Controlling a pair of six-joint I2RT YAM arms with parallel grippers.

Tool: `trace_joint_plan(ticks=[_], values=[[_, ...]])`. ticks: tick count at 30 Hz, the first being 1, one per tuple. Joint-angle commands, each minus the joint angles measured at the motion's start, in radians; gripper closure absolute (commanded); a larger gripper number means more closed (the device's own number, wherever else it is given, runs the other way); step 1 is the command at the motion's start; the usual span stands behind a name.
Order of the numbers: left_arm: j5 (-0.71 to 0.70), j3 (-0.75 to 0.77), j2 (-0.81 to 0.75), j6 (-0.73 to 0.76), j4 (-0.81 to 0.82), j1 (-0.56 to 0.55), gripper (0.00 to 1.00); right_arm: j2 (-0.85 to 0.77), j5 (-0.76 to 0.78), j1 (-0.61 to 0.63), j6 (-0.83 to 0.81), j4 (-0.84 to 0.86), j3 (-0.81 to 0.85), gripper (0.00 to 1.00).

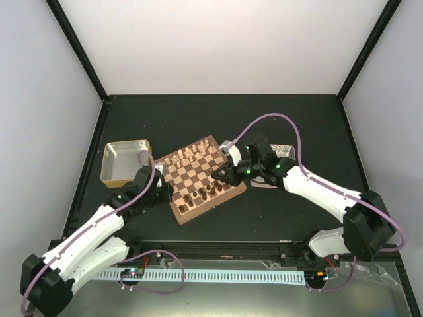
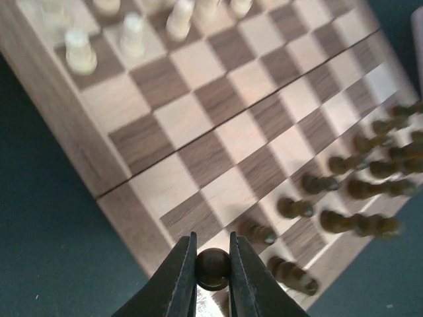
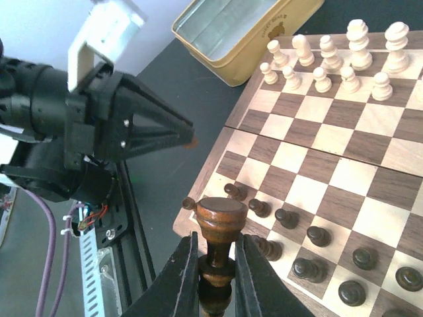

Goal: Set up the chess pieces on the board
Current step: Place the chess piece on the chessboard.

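The board [image 1: 196, 173] lies turned at an angle in the middle of the table. Cream chess pieces [image 1: 188, 156] line its far rows and dark chess pieces [image 1: 206, 192] its near rows. My left gripper [image 1: 164, 192] hovers at the board's left edge. In the left wrist view the left gripper [image 2: 213, 247] is shut on a dark round-headed piece [image 2: 213, 269] above the board [image 2: 198, 66]. My right gripper [image 1: 221, 177] reaches in from the right. In the right wrist view the right gripper [image 3: 217, 236] is shut on the neck of a taller dark piece [image 3: 222, 212] above the corner squares.
A gold-sided tin [image 1: 125, 162] sits left of the board, close behind the left arm. A silver tin [image 1: 282, 152] lies at the right, partly hidden by the right arm. In the right wrist view the left gripper [image 3: 178, 135] points in close to the middle of the board's left edge.
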Motion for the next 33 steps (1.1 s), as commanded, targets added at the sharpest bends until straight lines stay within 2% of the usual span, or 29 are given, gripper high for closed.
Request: trace_joint_plan(ticks=[1,5,11,24,33], values=[[-0.025,-0.04,0.057,-0.009,0.032,-0.015,0.97,0.014,0.042,0.003,0.023,0.021,0.018,0.91],[0.055,-0.068,0.131,-0.011,0.111,-0.015,0.96,0.009,0.01,0.003,0.026,0.036,0.013,0.91],[0.095,-0.074,0.204,-0.009,0.183,-0.015,0.96,-0.006,0.013,0.003,0.02,0.032,0.01,0.91],[0.116,-0.101,0.217,-0.006,0.174,-0.016,0.94,0.01,0.02,0.003,0.015,0.027,0.016,0.91],[0.118,-0.105,0.254,-0.002,0.174,-0.026,0.87,0.02,0.019,0.003,0.016,0.025,0.024,0.91]])
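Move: The empty light pawn square at the left end of the dark pawn row is what the left hand's pawn is meant for, roughly 10 cm below that hand, 2 cm to its right and 1 cm back. The nearest standing pawn is level with the hand, 5 cm to its right; the corner rook stands about 4 cm back and 3 cm right. From the right hand, holding another dark piece, the square lies about 14 cm left, 5 cm back and 17 cm down. The dark pawn, still pinched in the left gripper, is lowered about 7 cm towards the empty light square beside the last standing pawn. Most of that drop comes quickly; the hand then eases some 2 cm to the right and creeps on down, tilting about 10 degrees nearer to vertical, fingers keeping their grip. ##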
